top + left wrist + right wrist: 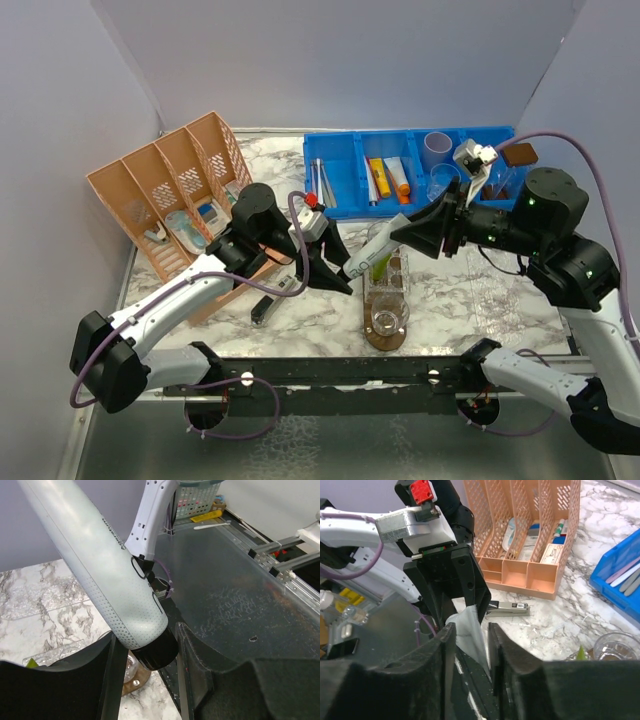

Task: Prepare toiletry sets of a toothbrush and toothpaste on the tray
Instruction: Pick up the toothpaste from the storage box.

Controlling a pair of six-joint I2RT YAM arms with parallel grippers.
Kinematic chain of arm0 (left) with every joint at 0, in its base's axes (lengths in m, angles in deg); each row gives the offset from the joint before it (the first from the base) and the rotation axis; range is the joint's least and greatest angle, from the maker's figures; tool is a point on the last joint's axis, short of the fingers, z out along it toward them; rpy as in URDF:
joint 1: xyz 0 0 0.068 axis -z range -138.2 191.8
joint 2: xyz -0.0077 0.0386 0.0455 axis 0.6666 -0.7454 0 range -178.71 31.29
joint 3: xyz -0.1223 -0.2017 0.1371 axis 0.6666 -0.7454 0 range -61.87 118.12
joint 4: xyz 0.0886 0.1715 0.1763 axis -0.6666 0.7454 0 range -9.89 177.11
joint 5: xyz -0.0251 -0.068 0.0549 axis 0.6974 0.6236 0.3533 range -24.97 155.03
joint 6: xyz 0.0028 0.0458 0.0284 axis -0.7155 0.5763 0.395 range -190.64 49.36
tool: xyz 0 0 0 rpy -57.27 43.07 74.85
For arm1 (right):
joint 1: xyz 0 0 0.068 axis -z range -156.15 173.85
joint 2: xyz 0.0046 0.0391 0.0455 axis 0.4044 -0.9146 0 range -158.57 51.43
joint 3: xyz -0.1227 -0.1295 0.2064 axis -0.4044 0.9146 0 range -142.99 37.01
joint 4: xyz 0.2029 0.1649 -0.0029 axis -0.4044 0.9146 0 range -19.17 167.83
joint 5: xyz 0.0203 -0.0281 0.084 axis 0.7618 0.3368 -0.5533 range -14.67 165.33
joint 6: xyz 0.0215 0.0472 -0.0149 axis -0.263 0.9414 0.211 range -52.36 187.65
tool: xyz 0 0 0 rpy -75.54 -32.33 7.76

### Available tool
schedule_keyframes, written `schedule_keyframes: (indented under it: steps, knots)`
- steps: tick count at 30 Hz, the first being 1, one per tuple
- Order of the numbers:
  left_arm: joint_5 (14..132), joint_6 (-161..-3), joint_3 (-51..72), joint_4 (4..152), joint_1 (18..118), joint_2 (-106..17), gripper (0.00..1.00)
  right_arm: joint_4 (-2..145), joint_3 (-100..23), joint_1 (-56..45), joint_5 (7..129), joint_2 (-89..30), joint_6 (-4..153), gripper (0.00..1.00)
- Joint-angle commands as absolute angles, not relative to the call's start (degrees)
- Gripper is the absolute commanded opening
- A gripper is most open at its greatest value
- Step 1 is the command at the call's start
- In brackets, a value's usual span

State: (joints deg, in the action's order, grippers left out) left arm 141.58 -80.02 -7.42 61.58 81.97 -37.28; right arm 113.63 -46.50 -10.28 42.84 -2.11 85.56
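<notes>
A pale grey toothpaste tube [372, 250] with a black cap hangs in the air between both arms, above the tray [385, 343]. My left gripper [335, 275] is shut on its cap end [152, 652]. My right gripper [400, 232] has its jaws closed in on the tube's flat crimped end [469, 625]. The dark brown tray carries clear tumblers [385, 322]. A lime green tube [380, 265] stands in a clear holder beside them. No toothbrush can be made out in the tumblers.
An orange divided basket [170, 190] stands at the back left. A blue compartmented bin [345, 175] with tubes and clear tumblers [437, 150] sits at the back. A stapler [268, 305] lies beside the basket.
</notes>
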Motion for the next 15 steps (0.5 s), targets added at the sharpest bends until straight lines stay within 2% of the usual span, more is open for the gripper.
schedule_keyframes:
  steps: [1, 5, 6, 9, 10, 12, 15]
  knots:
    - [142.3, -79.2, -7.6, 59.7, 82.0, -36.5, 0.08, 110.8, -46.0, -10.6, 38.1, -0.4, 86.3, 0.23]
    - [142.1, -80.0, -7.2, 59.6, 82.1, -37.3, 0.12, 111.0, -46.3, -10.6, 40.8, 0.6, 85.0, 0.02]
    - [141.7, -80.3, -7.1, 59.6, 82.1, -37.4, 0.15, 111.1, -46.2, -10.6, 41.6, 1.0, 84.7, 0.01]
    - [139.2, -81.0, -7.1, 59.6, 81.5, -37.6, 0.36, 111.2, -45.6, -10.5, 43.3, 2.3, 82.9, 0.01]
    - [138.4, -81.1, -7.1, 59.6, 81.1, -37.5, 0.48, 111.7, -45.6, -10.6, 44.2, 2.6, 82.0, 0.01]
    - [136.2, -81.5, -7.1, 59.7, 79.9, -37.2, 0.65, 113.2, -45.9, -10.6, 46.5, 3.1, 79.6, 0.01]
    - [133.5, -81.6, -7.2, 59.8, 78.0, -36.8, 0.78, 114.3, -45.4, -10.6, 51.2, 4.6, 74.2, 0.01]
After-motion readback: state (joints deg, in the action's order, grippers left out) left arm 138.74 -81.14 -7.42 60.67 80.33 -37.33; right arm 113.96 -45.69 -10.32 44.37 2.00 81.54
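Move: The white toothpaste is already gripped by the cap end in the left fingers; its middle lies about 5 cm ahead of the left hand, 6 cm right and 3 cm above. From the right hand, whose open fingers straddle the flat tail, that middle is some 4 cm back, 6 cm left and 3 cm below. Below the right hand, the green toothpaste stands about 6 cm ahead, 3 cm left, 21 cm down; the front glass is about 5 cm back, 1 cm left, 24 cm down. The right fingers shut fully on the toothpaste's flat tail while the left still holds the cap end, then the left fingers open wider and let go. The right hand eases back about 1 cm, then shifts roughly 1 cm right with the tube, tilting slightly. The left hand stays almost in place, then starts forward, some 2 cm at the end. ##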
